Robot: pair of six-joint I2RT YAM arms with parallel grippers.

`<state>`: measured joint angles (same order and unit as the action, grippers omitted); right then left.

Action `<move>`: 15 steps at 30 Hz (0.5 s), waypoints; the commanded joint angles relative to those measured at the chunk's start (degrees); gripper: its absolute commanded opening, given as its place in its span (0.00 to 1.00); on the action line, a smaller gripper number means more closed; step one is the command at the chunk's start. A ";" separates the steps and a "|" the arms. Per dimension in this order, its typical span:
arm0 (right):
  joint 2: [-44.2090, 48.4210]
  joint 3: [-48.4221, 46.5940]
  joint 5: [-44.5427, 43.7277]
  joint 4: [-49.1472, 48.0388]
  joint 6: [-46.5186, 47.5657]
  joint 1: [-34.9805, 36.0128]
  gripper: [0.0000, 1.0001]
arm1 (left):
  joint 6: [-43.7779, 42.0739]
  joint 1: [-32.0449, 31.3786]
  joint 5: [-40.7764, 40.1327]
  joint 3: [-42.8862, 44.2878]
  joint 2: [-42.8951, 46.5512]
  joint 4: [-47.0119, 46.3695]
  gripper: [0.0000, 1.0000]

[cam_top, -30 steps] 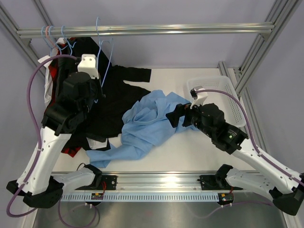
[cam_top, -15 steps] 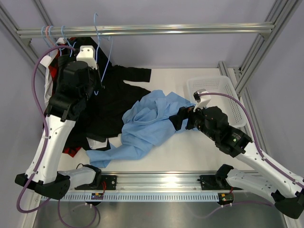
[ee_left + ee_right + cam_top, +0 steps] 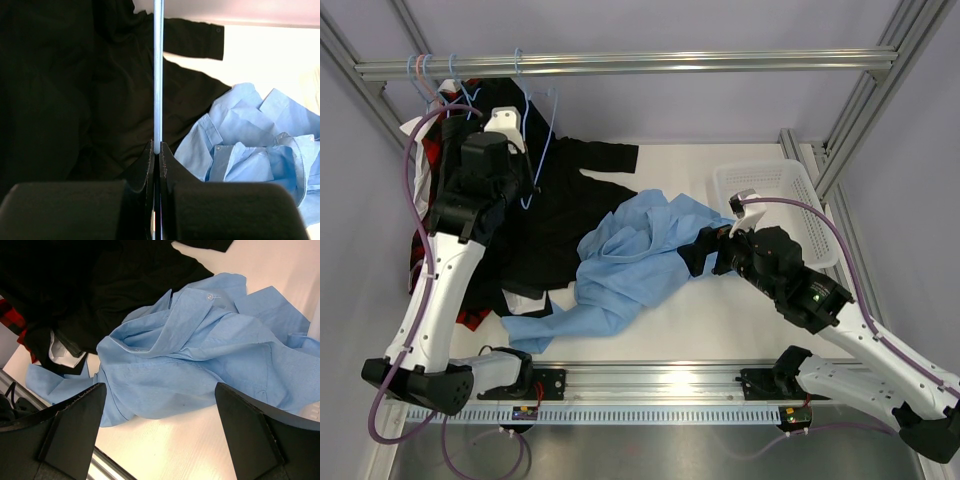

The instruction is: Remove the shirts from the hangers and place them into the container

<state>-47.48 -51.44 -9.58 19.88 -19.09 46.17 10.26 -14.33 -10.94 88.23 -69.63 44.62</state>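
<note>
My left gripper (image 3: pixel 527 168) is shut on the thin wire of a pale blue hanger (image 3: pixel 544 125), whose hook reaches up by the top rail. In the left wrist view the wire (image 3: pixel 158 75) runs straight up out of the gripper (image 3: pixel 156 146). Beneath it a black shirt (image 3: pixel 550 225) lies spread on the table. The light blue shirt (image 3: pixel 635 255) is crumpled mid-table. My right gripper (image 3: pixel 708 250) hovers open over that shirt's (image 3: pixel 200 345) near-right edge, and nothing sits within the gripper (image 3: pixel 160 390). The white container (image 3: pixel 765 167) stands at the far right.
More hangers (image 3: pixel 422 75) hook on the left end of the metal rail (image 3: pixel 720 62), with red-and-black plaid (image 3: pixel 470 318) and white cloth (image 3: pixel 420 195) draped below them. Frame posts stand at both sides. My right arm crosses in front of the container.
My left arm has lowered the hanger. The right gripper has moved slightly right and stays open.
</note>
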 commanded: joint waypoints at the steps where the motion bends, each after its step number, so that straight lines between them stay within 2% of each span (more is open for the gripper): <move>1: 1.17 0.20 -0.96 0.34 -0.24 0.50 0.99 | 1.16 0.97 2.59 -1.04 -0.60 -3.05 0.00; 7: 0.99 0.38 -0.87 0.42 -0.68 0.50 1.00 | 1.25 1.06 4.00 -1.92 0.01 -1.65 0.00; 10: 0.46 0.29 -0.61 0.25 -0.86 0.50 0.99 | 1.08 1.06 3.91 -1.65 0.72 -0.85 0.22; 11: 0.38 0.29 -0.70 0.16 -0.95 0.50 1.00 | 0.99 1.06 3.91 -1.48 1.59 -0.85 0.39; 14: -0.15 0.29 -0.61 0.25 -0.95 0.50 0.99 | 0.81 1.06 3.73 -0.87 3.96 -0.41 0.59; 15: -0.50 0.20 -0.52 0.34 -0.77 0.50 0.99 | 0.73 1.06 3.65 -0.69 4.58 -0.06 0.69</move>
<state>-47.57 -51.29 -9.58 20.03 -19.35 46.17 11.03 -13.58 -8.29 86.59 -68.95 44.75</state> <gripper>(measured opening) 0.993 0.645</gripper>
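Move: The left hand holds the near end of an emptied blue hanger whose hook already sits over the rail, about 18 cm ahead of that hand, 2 cm left and some 15 cm above. The other hangers are level with that hook, roughly 14 cm farther left. The black shirt lies about 25 cm below the left hand, 4 cm ahead and 4 cm left. From the right hand, the hook's spot on the rail is some 29 cm ahead, 33 cm left and 22 cm up. The left hand eases the near end of the hanger down by only about 1.5 cm beneath the rail, with next to no turn of the wrist, and comes nearly to rest. Then the fingers, pinched shut on the bar until now, spread to roughly two thirds of their full opening and let go of the hanger, the hand just starting to come back up and draw back by about half a centimetre. ##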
